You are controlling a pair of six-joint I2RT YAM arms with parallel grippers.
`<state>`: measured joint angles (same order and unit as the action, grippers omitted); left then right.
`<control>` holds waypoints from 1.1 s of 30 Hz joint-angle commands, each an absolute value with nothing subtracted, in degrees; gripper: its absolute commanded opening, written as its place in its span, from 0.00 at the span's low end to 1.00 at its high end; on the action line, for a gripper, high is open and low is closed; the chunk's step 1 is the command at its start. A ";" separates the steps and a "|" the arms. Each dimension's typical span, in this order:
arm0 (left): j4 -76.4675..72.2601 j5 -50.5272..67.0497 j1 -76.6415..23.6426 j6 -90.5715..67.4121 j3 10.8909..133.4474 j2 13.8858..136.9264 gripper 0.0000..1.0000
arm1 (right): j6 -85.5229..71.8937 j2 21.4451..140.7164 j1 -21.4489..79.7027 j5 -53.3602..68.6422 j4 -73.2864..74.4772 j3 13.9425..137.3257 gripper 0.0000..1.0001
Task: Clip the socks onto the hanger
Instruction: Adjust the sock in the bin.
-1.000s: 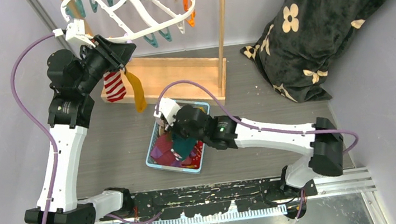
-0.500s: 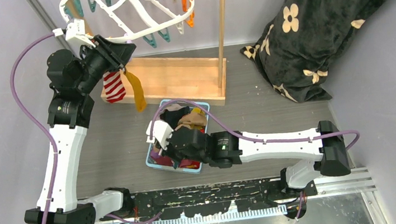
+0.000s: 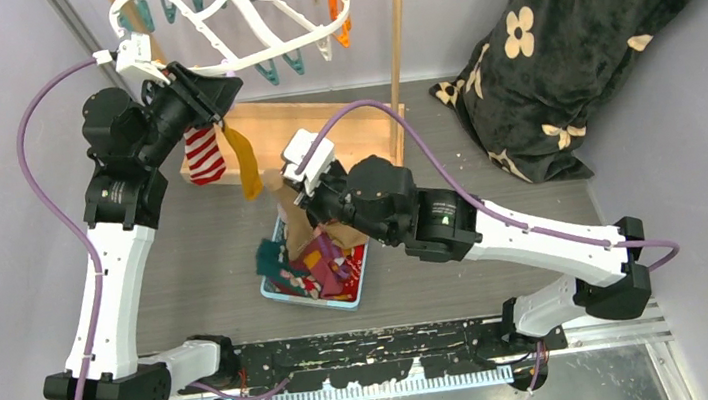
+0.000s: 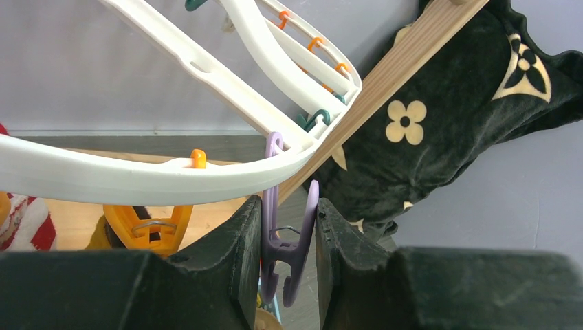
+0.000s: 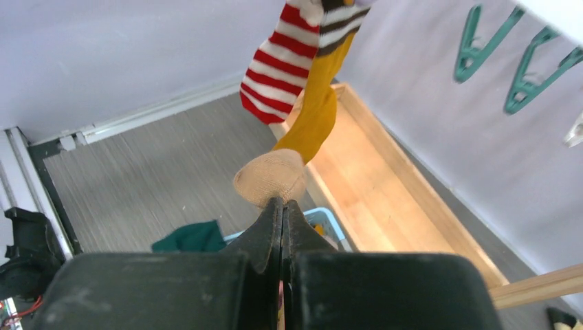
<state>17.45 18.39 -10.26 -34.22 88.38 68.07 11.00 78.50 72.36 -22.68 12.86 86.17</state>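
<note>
The white oval hanger (image 3: 313,37) hangs at the top, its rim (image 4: 137,180) passing just above my left gripper (image 4: 289,227). That gripper (image 3: 217,90) is shut on a purple clip (image 4: 290,242) dangling from the rim, squeezing its handles. A red-white striped sock (image 3: 205,155) and a mustard sock (image 3: 246,172) hang beside it. My right gripper (image 5: 282,205) is shut on a tan sock (image 5: 270,177), held above the basket (image 3: 313,303) and below the hanging socks; in the top view this gripper (image 3: 295,204) has the tan sock (image 3: 295,231) drooping from it.
The light blue basket holds several more socks, and a teal sock (image 3: 269,257) lies over its left edge. A wooden stand (image 3: 322,133) with an upright post (image 3: 399,54) sits behind it. An orange clip (image 4: 148,223) hangs next to the purple one. A black flowered blanket (image 3: 564,45) fills the right back.
My right gripper dipped into the basket, then rose toward the back with the tan sock in it. The teal sock now lies on the basket's left edge. The left arm stayed put.
</note>
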 commanded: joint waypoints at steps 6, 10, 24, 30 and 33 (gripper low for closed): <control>16.35 17.85 -9.97 -34.37 91.05 66.86 0.00 | 15.00 78.32 72.25 -22.43 12.32 94.06 0.01; 16.42 17.83 -9.93 -34.45 91.05 66.88 0.00 | 15.36 79.53 72.15 -21.28 12.69 96.22 0.01; 16.34 17.71 -9.93 -34.09 91.23 66.86 0.00 | -5.16 77.93 75.71 -3.61 12.31 80.50 0.01; 16.08 17.84 -9.99 -34.19 90.98 66.87 0.00 | -10.86 80.23 79.28 -2.69 12.93 76.23 0.37; 16.02 17.83 -9.94 -34.26 90.81 66.76 0.00 | -13.67 80.01 79.20 -3.96 11.45 74.67 0.57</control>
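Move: Below the right hand, which still pinches the tan sock, the bin's near edge lies about 6 cm back, 2 cm to the left and some 35 cm down. The green sock over the bin's left rim is about 3 cm ahead and 7 cm left of the hand, also far below; the clipped yellow sock hangs roughly 12 cm ahead, 9 cm left, about level. From the left hand that near edge is some 20 cm back, 5 cm right and 43 cm down. Raising the tan sock about 5 cm, the right hand then reverses into a fast swing down (some 18 cm from the top) and back about 12 cm, a little left, towards the bin's near edge. The wrist tips down and turns about 20 degrees counter-clockwise, and the fingers spring half open late in the swing to release the sock. The left hand stays still, holding the hanger by its purple clip. ##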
